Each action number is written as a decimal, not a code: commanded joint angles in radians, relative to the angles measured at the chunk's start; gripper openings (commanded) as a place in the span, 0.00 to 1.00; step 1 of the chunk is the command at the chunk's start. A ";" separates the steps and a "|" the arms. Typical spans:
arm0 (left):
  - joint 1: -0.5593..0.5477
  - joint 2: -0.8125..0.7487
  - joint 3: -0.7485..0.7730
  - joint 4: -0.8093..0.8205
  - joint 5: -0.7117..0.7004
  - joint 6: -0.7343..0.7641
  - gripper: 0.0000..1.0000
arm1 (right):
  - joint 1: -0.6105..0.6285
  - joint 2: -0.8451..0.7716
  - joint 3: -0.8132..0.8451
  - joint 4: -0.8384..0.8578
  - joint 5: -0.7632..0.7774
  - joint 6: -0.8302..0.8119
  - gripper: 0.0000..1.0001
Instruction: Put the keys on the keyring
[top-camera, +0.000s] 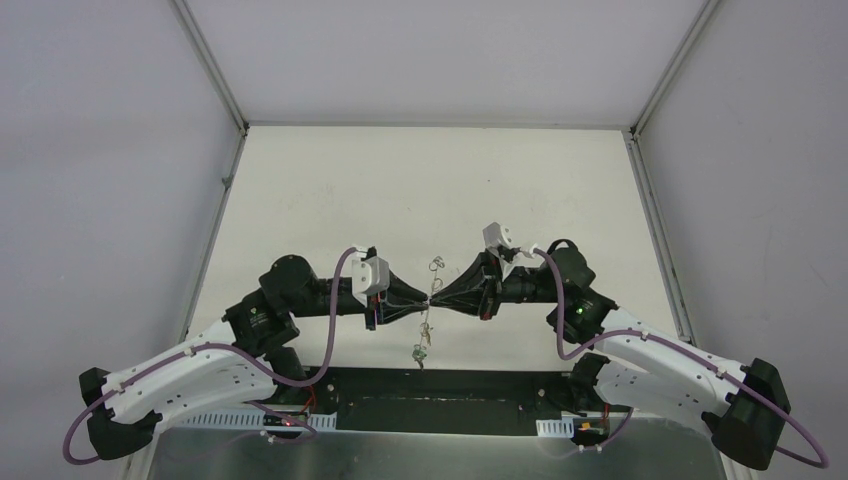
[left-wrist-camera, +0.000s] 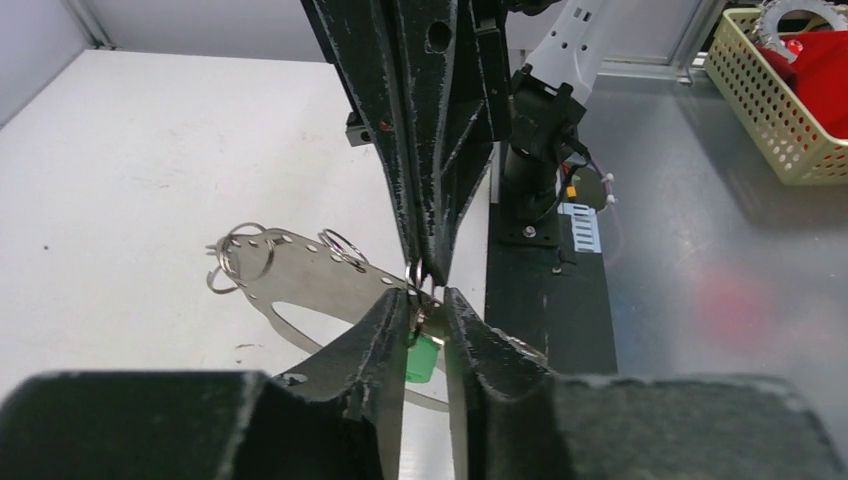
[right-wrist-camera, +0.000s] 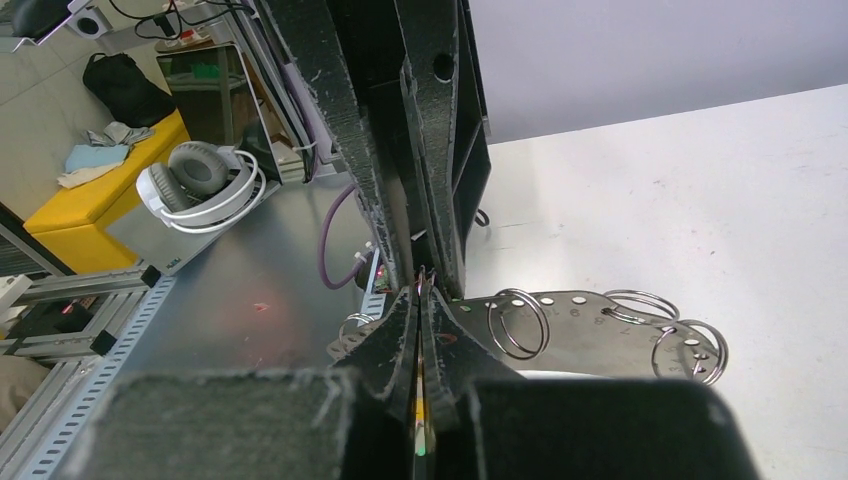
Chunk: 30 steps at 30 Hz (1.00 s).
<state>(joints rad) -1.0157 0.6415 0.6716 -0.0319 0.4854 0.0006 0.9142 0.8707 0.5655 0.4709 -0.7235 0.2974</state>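
The keyring (left-wrist-camera: 310, 270) is a flat grey metal crescent with numbered holes and several small split rings (right-wrist-camera: 518, 322); it hangs between the two arms (top-camera: 436, 266). My right gripper (right-wrist-camera: 421, 295) is shut on a thin ring at the crescent's edge. My left gripper (left-wrist-camera: 428, 297) meets it tip to tip (top-camera: 420, 303). Its jaws stand narrowly apart around that same small ring, which lies against the left finger (left-wrist-camera: 395, 320). A green key (left-wrist-camera: 422, 358) dangles just below the gap (top-camera: 418, 352). A yellow sliver (right-wrist-camera: 419, 405) shows through the right gripper's slit; I cannot tell what it is.
A perforated yellow basket (left-wrist-camera: 770, 110) with red contents sits beyond the table at the right. White headphones (right-wrist-camera: 200, 180) and a yellow box (right-wrist-camera: 90, 210) lie off the table. The black base strip (left-wrist-camera: 540, 290) runs along the near edge. Grey walls enclose the white table (top-camera: 430, 190).
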 joint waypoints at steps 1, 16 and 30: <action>-0.008 -0.006 0.013 0.061 0.037 0.012 0.14 | 0.000 -0.009 0.014 0.083 -0.016 -0.005 0.00; -0.008 0.002 0.123 -0.139 -0.010 0.089 0.00 | -0.001 -0.022 0.022 0.028 0.029 -0.007 0.28; -0.007 0.238 0.500 -0.683 -0.072 0.205 0.00 | 0.000 0.018 0.094 -0.021 0.000 -0.020 0.59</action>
<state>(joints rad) -1.0157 0.8062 1.0332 -0.5419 0.4519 0.1585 0.9150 0.8677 0.5930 0.4320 -0.6968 0.2855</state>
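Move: The ring both hands meet at lies between my half-closed left fingertips and in my shut right ones, about 0 cm from either hand point. From my left hand, the metal plate's front rings are some 7 cm ahead, 1 cm right and 2 cm down; the yellow key hangs about 4 cm back, level sideways and 5 cm down, and the green keys about 6 cm back, 1 cm left and 6 cm down. I hold both hands nearly still while my left fingers shut on the ring that my right fingertips still pinch. Then my right hand opens wide almost in place and lets go, and my left keeps its pinch, easing about 1 cm left and 1 cm up as its fingertips tip down some 15 degrees. ##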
